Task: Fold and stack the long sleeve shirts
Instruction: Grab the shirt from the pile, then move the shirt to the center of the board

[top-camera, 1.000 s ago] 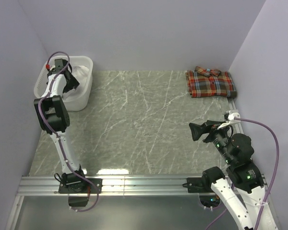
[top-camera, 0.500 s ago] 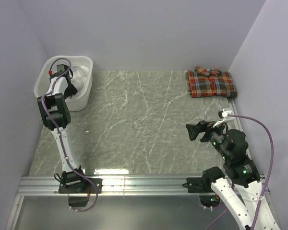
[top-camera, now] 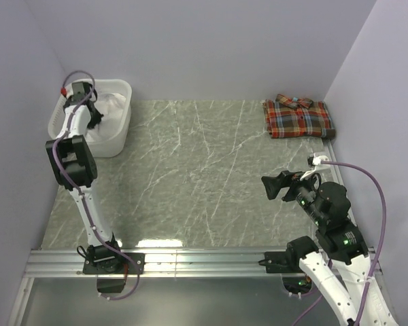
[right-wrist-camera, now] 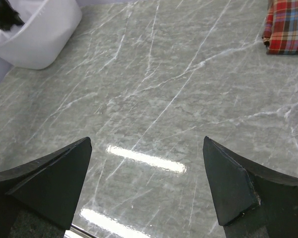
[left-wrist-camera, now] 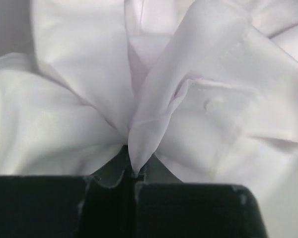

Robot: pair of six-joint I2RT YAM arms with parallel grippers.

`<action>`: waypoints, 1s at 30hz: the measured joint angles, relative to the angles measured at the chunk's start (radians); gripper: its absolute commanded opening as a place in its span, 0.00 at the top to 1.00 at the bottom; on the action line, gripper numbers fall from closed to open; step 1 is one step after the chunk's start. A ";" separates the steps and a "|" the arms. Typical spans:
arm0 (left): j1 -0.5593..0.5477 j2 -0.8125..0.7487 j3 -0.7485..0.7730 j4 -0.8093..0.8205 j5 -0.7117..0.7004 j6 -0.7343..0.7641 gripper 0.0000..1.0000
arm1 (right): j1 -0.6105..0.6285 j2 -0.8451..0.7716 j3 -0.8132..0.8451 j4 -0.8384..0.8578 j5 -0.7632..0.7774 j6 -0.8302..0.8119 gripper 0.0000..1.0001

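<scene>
The white shirt (top-camera: 113,105) lies crumpled in the laundry basket (top-camera: 127,92) at the back left. My left gripper (top-camera: 95,118) reaches down into the basket. In the left wrist view, my left gripper (left-wrist-camera: 134,174) is shut on a pinched fold of the white shirt (left-wrist-camera: 188,74). The plaid shirt (top-camera: 298,119) lies folded at the back right corner of the table, and the right wrist view shows an edge of that plaid shirt (right-wrist-camera: 288,27). My right gripper (top-camera: 268,187) hovers over the table's right side; in its own view the right gripper (right-wrist-camera: 146,183) is open with nothing between the fingers.
The marble-patterned table (top-camera: 197,170) stretches between basket and plaid shirt. Purple walls close in the left, back and right sides. A metal rail (top-camera: 190,261) runs along the near edge. The basket (right-wrist-camera: 39,34) shows at the top left of the right wrist view.
My left gripper went from open to shut, pinching the white shirt in the basket. The right arm drifted slightly left and stayed open.
</scene>
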State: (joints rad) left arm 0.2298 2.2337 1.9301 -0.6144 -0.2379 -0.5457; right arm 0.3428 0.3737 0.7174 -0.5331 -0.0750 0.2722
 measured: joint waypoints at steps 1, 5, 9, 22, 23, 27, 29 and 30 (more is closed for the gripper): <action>0.000 -0.021 0.020 -0.004 0.003 -0.005 0.99 | 0.000 0.003 0.000 0.001 -0.002 0.000 0.00; 0.000 -0.122 0.121 0.002 0.014 -0.040 0.99 | 0.000 0.009 0.000 0.002 -0.011 0.000 0.00; 0.000 -0.304 0.134 0.054 0.069 -0.094 1.00 | 0.000 0.008 0.000 0.010 -0.021 0.005 0.00; -0.135 -0.643 0.335 0.356 0.393 -0.286 0.99 | 0.000 -0.057 0.002 0.016 -0.045 0.024 0.00; -0.163 -0.660 0.332 0.374 0.418 -0.292 0.99 | 0.000 -0.064 0.002 0.016 -0.045 0.026 0.00; -0.312 -0.755 0.204 0.466 0.517 -0.321 1.00 | 0.000 -0.080 0.003 0.016 -0.046 0.027 0.00; -0.387 -0.801 0.106 0.496 0.560 -0.323 0.97 | 0.000 -0.085 0.003 0.016 -0.045 0.026 0.00; -0.435 -0.822 0.037 0.526 0.585 -0.320 0.88 | 0.000 -0.087 0.004 0.015 -0.044 0.026 0.00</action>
State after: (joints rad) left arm -0.2050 1.4120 1.9675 -0.0879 0.3473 -0.8658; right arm 0.3428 0.2871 0.7212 -0.5179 -0.1192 0.2981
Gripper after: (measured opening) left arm 0.045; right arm 0.996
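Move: The left hand already pinches the white shirt down in the basket, whose middle is roughly 2 cm ahead and 2 cm left of the fingers, at about their height. The open middle of the table lies some 18 cm back, 36 cm right and 8 cm lower; the folded plaid shirt is about 80 cm right, level fore and aft, 8 cm lower. From the idle right hand, the pinched white shirt is about 33 cm ahead, 57 cm left and 18 cm below. Still pinching the shirt, the left hand whips up about 55 cm, then swings right about 30 and back. ##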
